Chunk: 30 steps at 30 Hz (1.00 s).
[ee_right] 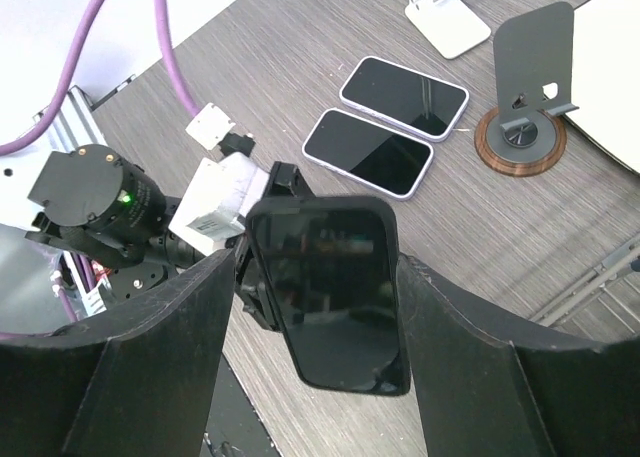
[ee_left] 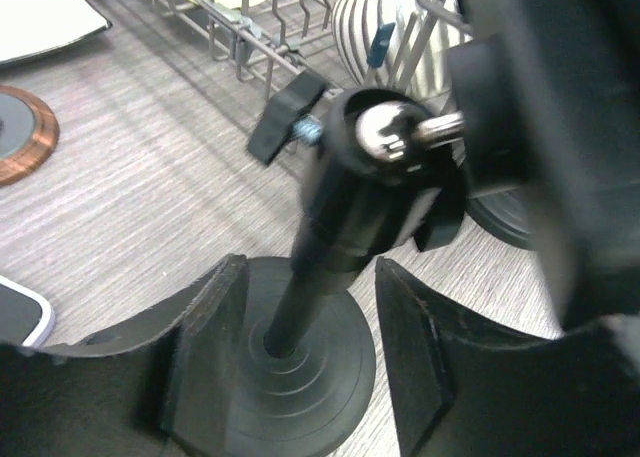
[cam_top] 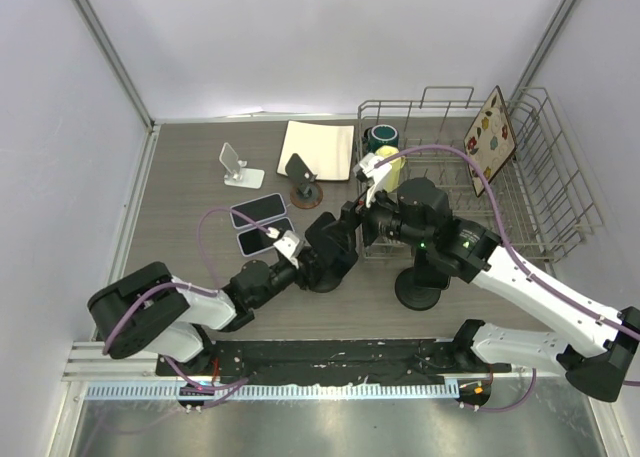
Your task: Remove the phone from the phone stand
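A black phone is mounted upright on a black phone stand with a thin pole and a round base. My right gripper is open and straddles the phone; its right finger lies against the phone's edge, and a thin gap shows at the left finger. My left gripper is open, its fingers on either side of the pole just above the base. In the top view both grippers meet mid-table, left and right, and the phone is partly visible between them.
Two phones lie flat to the left. A white stand, a wood-based stand and a notebook are behind. A wire dish rack stands at the right. Another black round base is close by.
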Each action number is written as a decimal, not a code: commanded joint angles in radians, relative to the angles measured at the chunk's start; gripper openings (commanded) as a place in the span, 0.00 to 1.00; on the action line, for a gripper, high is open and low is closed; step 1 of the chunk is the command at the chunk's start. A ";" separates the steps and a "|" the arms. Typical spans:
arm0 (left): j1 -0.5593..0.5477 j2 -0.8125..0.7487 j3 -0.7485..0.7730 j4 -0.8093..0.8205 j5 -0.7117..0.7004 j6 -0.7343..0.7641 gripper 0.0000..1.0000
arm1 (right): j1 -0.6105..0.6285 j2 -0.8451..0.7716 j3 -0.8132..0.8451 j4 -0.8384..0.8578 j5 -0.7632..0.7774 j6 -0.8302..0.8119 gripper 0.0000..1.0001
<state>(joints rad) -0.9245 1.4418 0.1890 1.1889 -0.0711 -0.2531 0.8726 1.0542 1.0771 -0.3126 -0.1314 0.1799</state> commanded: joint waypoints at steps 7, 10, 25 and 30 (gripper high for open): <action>-0.025 -0.113 0.018 -0.087 -0.013 0.015 0.76 | -0.004 -0.043 0.001 0.001 0.070 0.018 0.72; -0.034 -0.141 0.018 -0.120 -0.016 -0.006 0.84 | -0.004 -0.054 -0.005 -0.006 0.087 0.020 0.72; -0.066 -0.313 0.087 -0.368 -0.136 -0.144 0.92 | -0.004 -0.080 -0.031 0.020 0.193 0.024 0.75; -0.132 -0.209 0.125 -0.281 -0.214 -0.193 0.92 | -0.004 -0.083 -0.037 0.020 0.207 0.027 0.75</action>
<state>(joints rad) -1.0061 1.1725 0.2554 0.8177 -0.1822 -0.3904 0.8726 0.9924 1.0420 -0.3370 0.0399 0.1940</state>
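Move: The phone on the black stand, still in its holder, sits above and to the right of the left hand: about 6 cm right, 3 cm ahead and 10 cm up. The stand's round base is some 3 cm right and 10 cm below; the nearer lying phone is 12 cm left, 6 cm ahead. From the right hand the stand's phone is about 4 cm back, 2 cm left and 9 cm down, the empty brown-ringed stand roughly 8 cm ahead, 9 cm left and 26 cm below. Coming up against the lower end of the phone holder with one finger, the left hand rises about 3 cm beside the black stand's post, drawing back a little, while its already loosened fingers spread nearly fully. The right hand, fingers staying open, eases some 3 cm to the right and slightly forward, away from the phone, turning about 10 degrees clockwise. ##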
